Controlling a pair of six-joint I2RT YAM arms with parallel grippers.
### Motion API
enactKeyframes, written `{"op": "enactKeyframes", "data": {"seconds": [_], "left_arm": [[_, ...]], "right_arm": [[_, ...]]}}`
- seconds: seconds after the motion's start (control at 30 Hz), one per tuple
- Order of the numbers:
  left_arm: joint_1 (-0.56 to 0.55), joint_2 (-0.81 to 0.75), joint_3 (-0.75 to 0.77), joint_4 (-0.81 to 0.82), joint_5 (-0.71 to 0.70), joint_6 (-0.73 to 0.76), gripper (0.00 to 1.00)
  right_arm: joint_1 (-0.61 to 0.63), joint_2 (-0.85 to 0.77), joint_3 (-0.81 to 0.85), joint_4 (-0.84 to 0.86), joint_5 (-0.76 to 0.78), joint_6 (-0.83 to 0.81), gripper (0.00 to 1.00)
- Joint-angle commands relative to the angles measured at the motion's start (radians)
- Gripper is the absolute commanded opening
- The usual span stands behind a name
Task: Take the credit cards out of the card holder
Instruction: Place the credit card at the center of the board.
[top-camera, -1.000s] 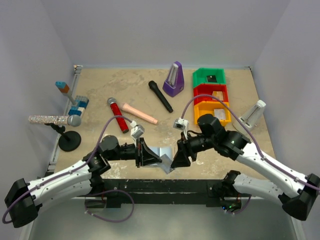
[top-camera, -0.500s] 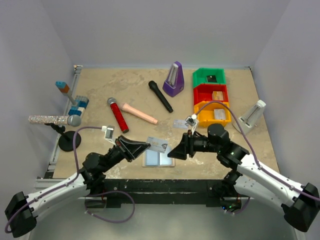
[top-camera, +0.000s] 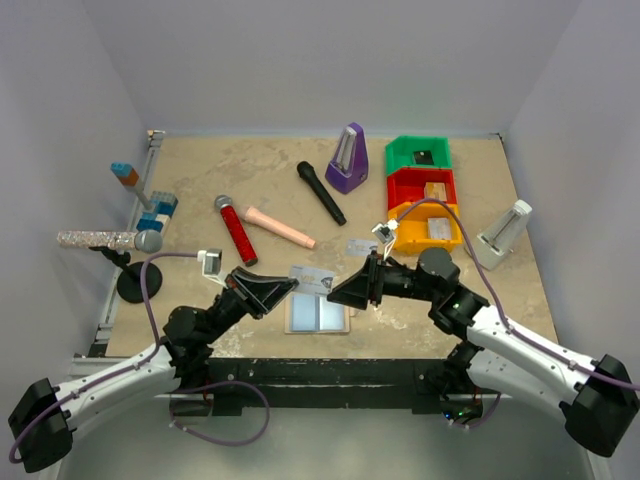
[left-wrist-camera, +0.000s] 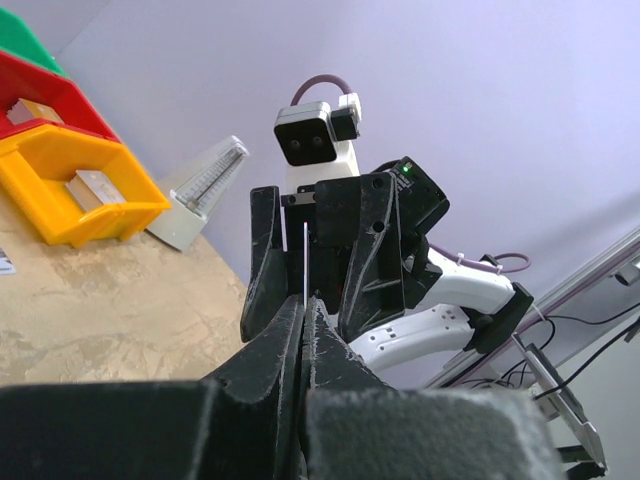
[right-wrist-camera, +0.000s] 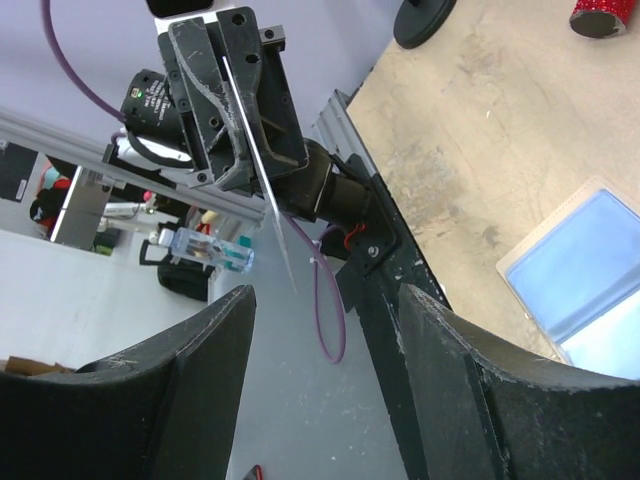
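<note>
The card holder (top-camera: 318, 315) lies open and flat near the table's front edge, its light blue inside facing up; it also shows in the right wrist view (right-wrist-camera: 585, 265). My left gripper (top-camera: 290, 287) is shut on a pale silver-grey credit card (top-camera: 314, 281) and holds it in the air above the holder. The card shows edge-on in both wrist views (left-wrist-camera: 303, 255) (right-wrist-camera: 266, 190). My right gripper (top-camera: 338, 293) is open, facing the card's free end, with its fingers (right-wrist-camera: 190, 380) apart and empty. Another credit card (top-camera: 361, 247) lies on the table behind.
Green, red and yellow bins (top-camera: 425, 225) stand at the back right, with a white metronome (top-camera: 505, 232) beside them. A purple metronome (top-camera: 347, 158), black microphone (top-camera: 320, 192), red microphone (top-camera: 236, 230), pink tube (top-camera: 280, 226) and microphone stand (top-camera: 138, 280) are farther back and left.
A second ago both grippers held the holder up between them. It now lies flat and open, my left gripper has drawn back holding a card, and my right gripper has moved left toward it.
</note>
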Motion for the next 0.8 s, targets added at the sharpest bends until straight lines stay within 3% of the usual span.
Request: {"op": "enactKeyframes", "data": {"seconds": [0.0,0.27,0.77], "left_arm": [[-0.001,0.009,-0.065,0.067,-0.013,-0.020,0.00],[-0.001,0.028,-0.064,0.084,-0.003,-0.026,0.00],[-0.001,0.049,-0.070,0.079,0.005,-0.034,0.00]], "right_arm": [[0.003,-0.004,0.025,0.048,0.009,-0.001,0.63],[0.001,0.048,0.037,0.117,-0.010,0.024,0.52],[0.003,0.083,0.048,0.192,-0.033,0.056,0.16]]}}
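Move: The credit card stands out from the left fingers that hold it, its middle some 4 cm to their right, 2 cm ahead and slightly higher. From the open right gripper, it is about 4 cm left, 2 cm ahead and 1 cm up. The open card holder lies roughly 22 cm below the right hand, 3 cm to its left and about level fore and aft; the loose card is some 17 cm ahead and 8 cm right of that hand, also 22 cm down. Close the right gripper from well open to nearly shut over the credit card's free end while easing it about 1 cm left and slightly less forward, until its fingertips pinch the card. Keep the left fingers shut on the other end and that hand almost still, with its wrist barely turning. ##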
